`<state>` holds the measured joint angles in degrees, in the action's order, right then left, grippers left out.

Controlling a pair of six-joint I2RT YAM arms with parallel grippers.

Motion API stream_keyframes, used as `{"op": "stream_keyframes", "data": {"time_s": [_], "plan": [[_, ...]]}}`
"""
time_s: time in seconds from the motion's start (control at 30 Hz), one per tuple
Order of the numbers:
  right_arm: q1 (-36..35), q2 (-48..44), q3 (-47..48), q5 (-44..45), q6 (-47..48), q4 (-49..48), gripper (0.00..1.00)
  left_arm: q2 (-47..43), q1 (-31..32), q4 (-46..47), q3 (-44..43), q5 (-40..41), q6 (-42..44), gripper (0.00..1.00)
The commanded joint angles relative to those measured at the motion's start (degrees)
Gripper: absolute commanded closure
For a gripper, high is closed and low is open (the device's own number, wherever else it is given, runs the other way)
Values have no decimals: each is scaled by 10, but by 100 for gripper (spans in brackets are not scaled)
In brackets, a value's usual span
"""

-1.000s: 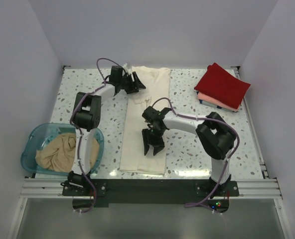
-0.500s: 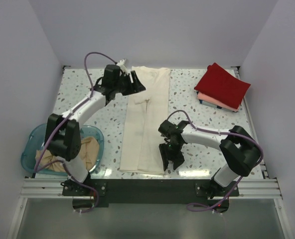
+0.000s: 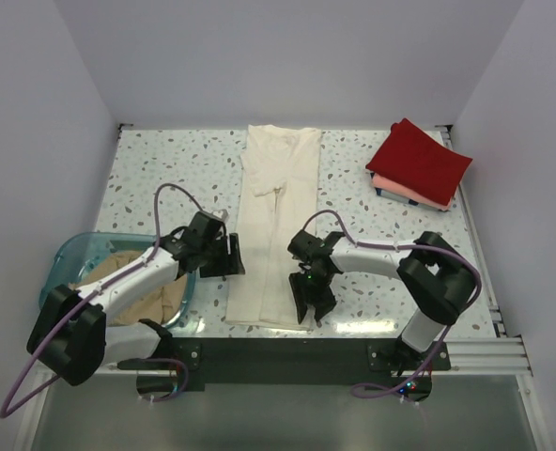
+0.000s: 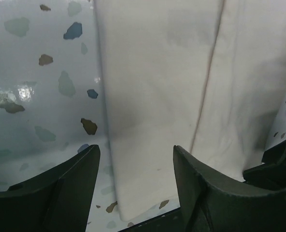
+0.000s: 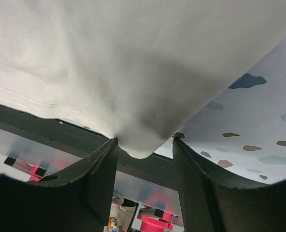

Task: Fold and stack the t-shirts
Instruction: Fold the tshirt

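A cream-white t-shirt (image 3: 276, 225) lies on the speckled table as a long narrow strip running from far to near. My left gripper (image 3: 231, 256) hovers open at the strip's left edge; in the left wrist view (image 4: 135, 162) the shirt's near-left corner (image 4: 133, 193) shows between the fingers. My right gripper (image 3: 313, 307) is open at the near-right corner, and that corner (image 5: 143, 142) hangs between its fingers, touching the left fingertip (image 5: 109, 150). A folded red t-shirt (image 3: 419, 160) rests on a folded salmon pink one (image 3: 400, 193) at the far right. The tan-beige t-shirt (image 3: 118, 282) lies crumpled in the tub.
The translucent blue tub (image 3: 71, 254) stands at the near left, right beside my left arm. A dark rail (image 3: 278, 352) runs along the table's near edge, just below the shirt's hem. White walls close in the left, far and right sides.
My left arm has swung from the shirt's far end back to its near-left edge by the tub. My right gripper slid off the strip's middle to its near-right corner.
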<state>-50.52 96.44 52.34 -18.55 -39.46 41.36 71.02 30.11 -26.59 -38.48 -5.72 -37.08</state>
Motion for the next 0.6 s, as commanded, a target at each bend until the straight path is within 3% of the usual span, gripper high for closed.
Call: {"op": "stream_keyframes", "data": {"time_s": [0.0,0.23,0.57], "plan": [[-5,15,18,26,-13,-20,48,-43,14,-14,30,-1,-24,33],[-5,21,31,50,-24,20,51,-70,28,-50,82,-15,-40,32],[-5,1,13,52,-42,13,51,-51,35,-71,89,-39,-40,33]]}}
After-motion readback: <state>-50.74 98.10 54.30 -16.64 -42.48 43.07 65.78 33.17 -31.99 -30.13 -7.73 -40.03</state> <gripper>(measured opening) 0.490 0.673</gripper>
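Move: The shirt's near left corner lies about 11 cm back from the left hand, 1 cm to its right and 4 cm down. The tub stands about 25 cm to the left hand's left, level with it fore and aft, and the right gripper sits some 20 cm right and 10 cm back. The shirt's near right corner lies between the right hand's open fingers, about 1 cm back and 1 cm down; the near left corner is 20 cm to the right hand's left and 1 cm back. The left hand draws back about 6.5 cm along the shirt's left edge towards its near left corner, sinking some 3 cm and drifting a little left, quick at first and then easing off, while its fingers stay wide open and tip about 10 degrees nearer to straight down. The right hand keeps its place at the near right corner, fingers still parted with the cloth between them, and hardly turns. ##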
